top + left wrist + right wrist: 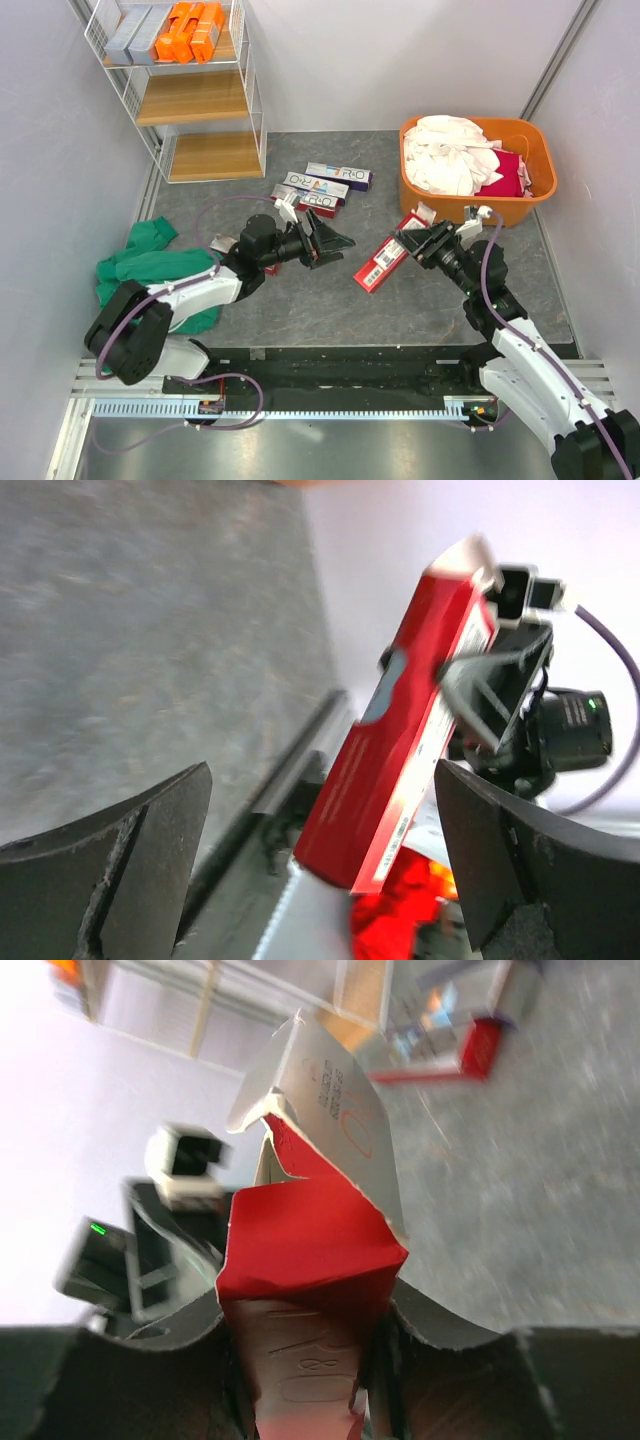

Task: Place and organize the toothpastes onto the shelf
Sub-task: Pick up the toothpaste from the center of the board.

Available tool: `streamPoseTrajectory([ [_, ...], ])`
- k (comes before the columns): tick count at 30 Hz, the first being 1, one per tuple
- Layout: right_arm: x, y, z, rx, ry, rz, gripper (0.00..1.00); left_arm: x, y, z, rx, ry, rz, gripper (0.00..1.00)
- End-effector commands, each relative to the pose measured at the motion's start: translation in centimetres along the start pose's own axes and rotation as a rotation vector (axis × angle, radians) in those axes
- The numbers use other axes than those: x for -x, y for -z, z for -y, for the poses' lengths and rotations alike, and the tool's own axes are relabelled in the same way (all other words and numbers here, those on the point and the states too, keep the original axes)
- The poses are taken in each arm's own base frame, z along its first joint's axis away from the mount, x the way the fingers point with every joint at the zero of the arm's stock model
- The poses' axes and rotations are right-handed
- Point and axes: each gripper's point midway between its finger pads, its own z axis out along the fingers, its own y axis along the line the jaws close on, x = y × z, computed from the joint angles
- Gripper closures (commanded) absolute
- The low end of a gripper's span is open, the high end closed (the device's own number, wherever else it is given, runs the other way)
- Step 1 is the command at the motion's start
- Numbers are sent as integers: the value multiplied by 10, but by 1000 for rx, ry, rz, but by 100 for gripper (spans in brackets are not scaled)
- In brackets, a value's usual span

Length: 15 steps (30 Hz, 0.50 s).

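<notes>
My right gripper (pixel 407 241) is shut on one end of a red toothpaste carton (pixel 378 265), holding it tilted above the grey floor. In the right wrist view the carton (pixel 310 1250) sits between the jaws of the right gripper (pixel 305 1305) with its end flap torn open. My left gripper (pixel 340 245) faces that carton with its jaws wide open. In the left wrist view the red carton (pixel 395 750) hangs beyond the open left gripper (pixel 322 775), not touching either finger. Two white and purple toothpastes (pixel 318 188) and a white and red one lie on the floor. The shelf (pixel 200 100) holds grey cartons (pixel 135 34) and orange cartons (pixel 190 30) on its top board.
An orange tub (pixel 520 205) of laundry stands at the back right. A green cloth (pixel 145 262) lies by the left arm. Both lower shelf boards (pixel 195 97) are bare.
</notes>
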Motion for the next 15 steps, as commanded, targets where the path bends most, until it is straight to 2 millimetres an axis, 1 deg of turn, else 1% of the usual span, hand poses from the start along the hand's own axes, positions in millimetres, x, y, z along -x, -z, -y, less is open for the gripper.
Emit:
streamPoseTrajectory([
  [1, 53, -2, -63, 122, 69, 175, 68, 3, 13, 74, -393, 25, -27, 0],
  [2, 57, -2, -66, 120, 70, 191, 68, 3, 13, 75, -416, 35, -31, 0],
  [3, 63, -3, -66, 110, 66, 218, 68, 1, 9, 70, -428, 83, -54, 0],
  [4, 68, -2, -70, 113, 67, 239, 67, 0, 9, 73, -456, 96, -58, 0],
  [5, 72, -2, -71, 111, 62, 255, 67, 3, 16, 86, -542, 67, -43, 0],
  [6, 77, -1, -72, 106, 47, 283, 67, 3, 16, 88, -566, 107, -49, 0],
  [7, 81, 0, -74, 113, 40, 303, 67, 2, 10, 79, -564, 134, -56, 0],
  [8, 84, 0, -74, 114, 32, 316, 67, 3, 14, 87, -616, 115, -52, 0],
  [10, 91, 3, -80, 132, 10, 354, 67, 0, 8, 83, -610, 135, -69, 0],
  [12, 93, 4, -83, 149, 6, 363, 66, -5, 3, 87, -619, 119, -71, 0],
  [13, 97, 5, -84, 148, -2, 387, 66, -8, 3, 91, -629, 111, -75, 0],
  [15, 99, 4, -84, 145, -2, 389, 66, -8, 2, 97, -641, 88, -68, 0],
])
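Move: The red toothpaste box held in the right gripper has its middle about 12 cm to the right of the empty left hand and some 4 cm back, roughly level with it. From the right hand, that middle is about 4 cm back, 4 cm left and 3 cm lower. On the table, the red box of the row lies about 10 cm ahead, 7 cm left and 16 cm below the left hand. The laundry basket stands some 16 cm ahead and 20 cm right of the right hand, its middle 12 cm lower. Still pinching the red toothpaste box near its flap end, the right hand lifts it about 6.5 cm, quickly then slowing, while going forward and a little right; it swings clockwise and tips its fingers up slightly. The left hand, fingers kept wide open, rises a couple of centimetres and sinks back, edging about 3.5 cm right towards the box's free end as it rolls some 20 degrees, left side down. ##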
